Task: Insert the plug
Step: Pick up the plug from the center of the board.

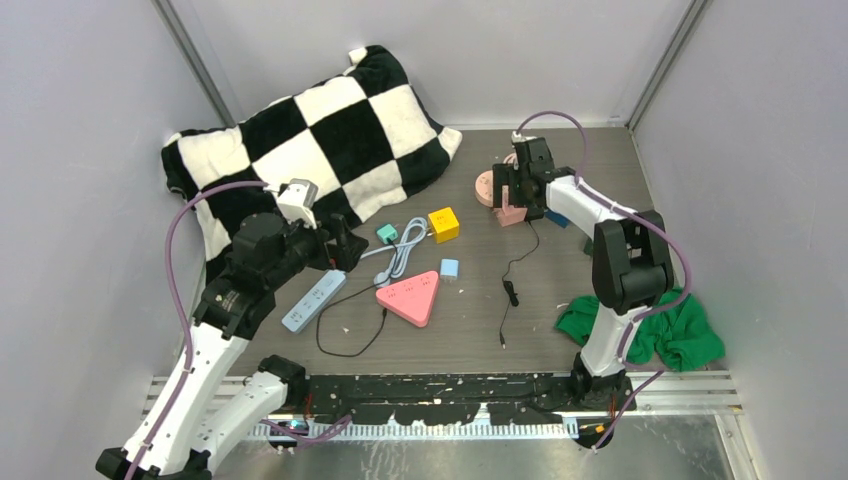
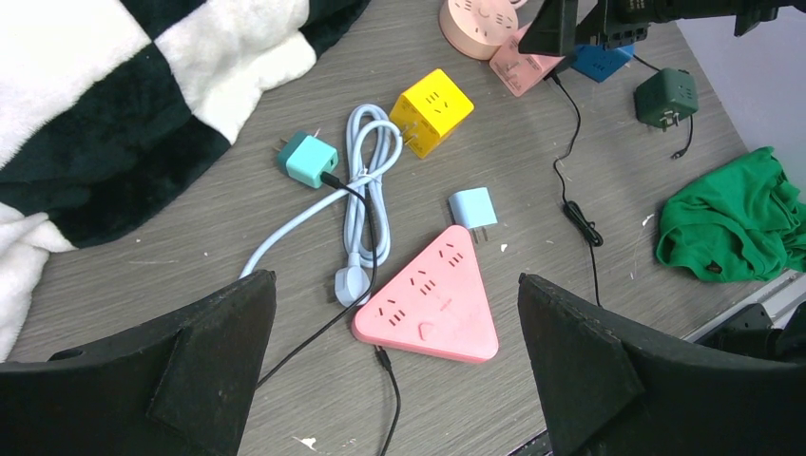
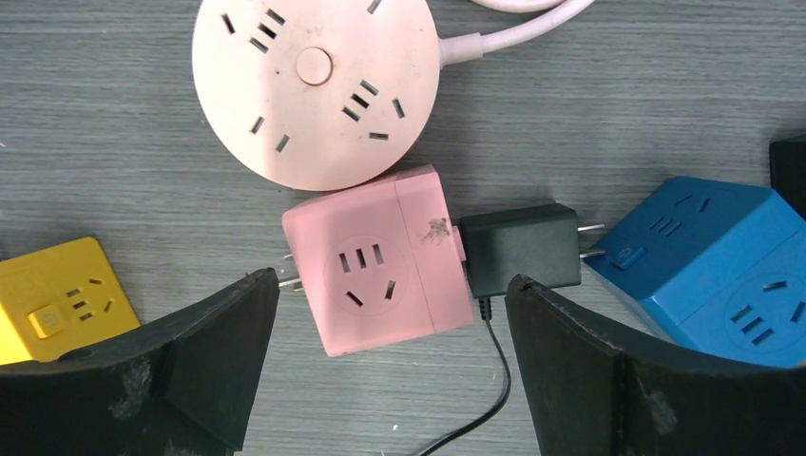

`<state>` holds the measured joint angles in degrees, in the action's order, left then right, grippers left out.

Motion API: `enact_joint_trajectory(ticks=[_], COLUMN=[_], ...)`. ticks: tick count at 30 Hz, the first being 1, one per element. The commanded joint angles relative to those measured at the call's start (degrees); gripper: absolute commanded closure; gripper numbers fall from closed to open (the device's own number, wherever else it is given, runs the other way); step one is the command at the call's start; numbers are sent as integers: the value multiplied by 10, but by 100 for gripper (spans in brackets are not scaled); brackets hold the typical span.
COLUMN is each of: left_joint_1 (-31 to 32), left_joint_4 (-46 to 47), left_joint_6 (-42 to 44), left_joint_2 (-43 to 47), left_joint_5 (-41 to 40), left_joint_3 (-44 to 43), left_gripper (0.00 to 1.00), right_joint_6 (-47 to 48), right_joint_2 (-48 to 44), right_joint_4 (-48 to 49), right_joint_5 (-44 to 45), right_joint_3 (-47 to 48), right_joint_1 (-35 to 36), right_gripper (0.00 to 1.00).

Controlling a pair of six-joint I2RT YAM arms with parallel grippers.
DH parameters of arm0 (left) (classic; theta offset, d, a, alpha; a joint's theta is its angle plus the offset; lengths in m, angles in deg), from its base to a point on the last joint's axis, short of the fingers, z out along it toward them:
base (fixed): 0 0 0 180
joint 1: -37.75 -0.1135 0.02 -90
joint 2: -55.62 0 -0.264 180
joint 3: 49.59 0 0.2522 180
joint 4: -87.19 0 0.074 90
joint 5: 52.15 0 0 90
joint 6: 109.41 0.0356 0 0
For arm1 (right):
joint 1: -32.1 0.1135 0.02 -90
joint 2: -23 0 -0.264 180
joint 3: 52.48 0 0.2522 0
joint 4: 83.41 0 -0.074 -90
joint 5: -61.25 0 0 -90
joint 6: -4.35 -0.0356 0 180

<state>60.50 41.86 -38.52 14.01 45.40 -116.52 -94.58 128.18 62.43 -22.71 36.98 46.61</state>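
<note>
The black adapter plug [image 3: 521, 249] lies flat on the table, its back against the pink cube socket [image 3: 375, 271] and its two prongs pointing at the blue cube socket [image 3: 713, 271]. The plug's thin black cable runs toward the near edge. My right gripper [image 3: 392, 313] hovers open over the pink cube [image 1: 512, 213], one finger on each side, holding nothing. A round pink socket [image 3: 314, 85] sits just beyond the cube. My left gripper [image 2: 396, 285] hangs open to the left of the pink triangular power strip [image 2: 432, 299], empty.
A checkered pillow [image 1: 310, 140] fills the back left. Around the triangle lie a yellow cube socket [image 2: 433, 109], a teal plug [image 2: 310, 160], a light-blue adapter [image 2: 472, 207] and a coiled white cable [image 2: 366, 171]. A dark green adapter [image 2: 664, 97] and green cloth [image 1: 660, 325] lie on the right.
</note>
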Motion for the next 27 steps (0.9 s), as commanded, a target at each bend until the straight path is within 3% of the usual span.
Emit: enact_joint_trajectory(ticks=[1, 4, 7, 9, 16, 27], left_joint_1=[-3, -3, -3, -3, -3, -3], left_joint_4=[15, 14, 13, 14, 14, 24], left_joint_6=[0, 1, 2, 2, -2, -13], left_joint_2=[10, 10, 11, 11, 10, -2], left_joint_5=[2, 2, 0, 2, -1, 13], left_joint_3=[-1, -2, -2, -2, -1, 1], left_gripper=[0, 0, 0, 0, 1, 3], right_joint_6=[21, 30, 33, 36, 42, -32], right_joint_2=[13, 23, 20, 12, -77, -326], right_joint_4=[-6, -15, -21, -26, -13, 78], right_joint_5=[9, 0, -9, -10, 20, -45], right_joint_3=[30, 32, 33, 33, -14, -153], right_joint_1=[-2, -1, 0, 3, 47, 143], right_gripper=[8, 15, 32, 37, 44, 45])
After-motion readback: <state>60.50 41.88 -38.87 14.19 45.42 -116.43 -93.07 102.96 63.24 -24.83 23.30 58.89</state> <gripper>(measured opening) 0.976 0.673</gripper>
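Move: The pink plug stands right between the right hand's open fingers, its middle straight under the hand point and only some 2 cm lower. The black adapter butts against it about 5 cm to the right, with the blue cube some 11 cm right and 1 cm farther out; the round pink strip lies about 6 cm ahead and 3 cm left, the yellow cube 13 cm left and 3 cm back. From the left hand the pink plug is roughly 21 cm ahead, 27 cm right and 21 cm lower. The right hand eases down nearly 2 cm around the pink plug while its fingers close from almost wide open, pinching the plug between the two side faces. Keeping that grip, it lifts the plug about 10 cm, first slowly and then fast, drawing back some 9 cm and left 7 cm, away from the black adapter and round strip, turning about 15 degrees counter-clockwise as the fingers tip up somewhat. ##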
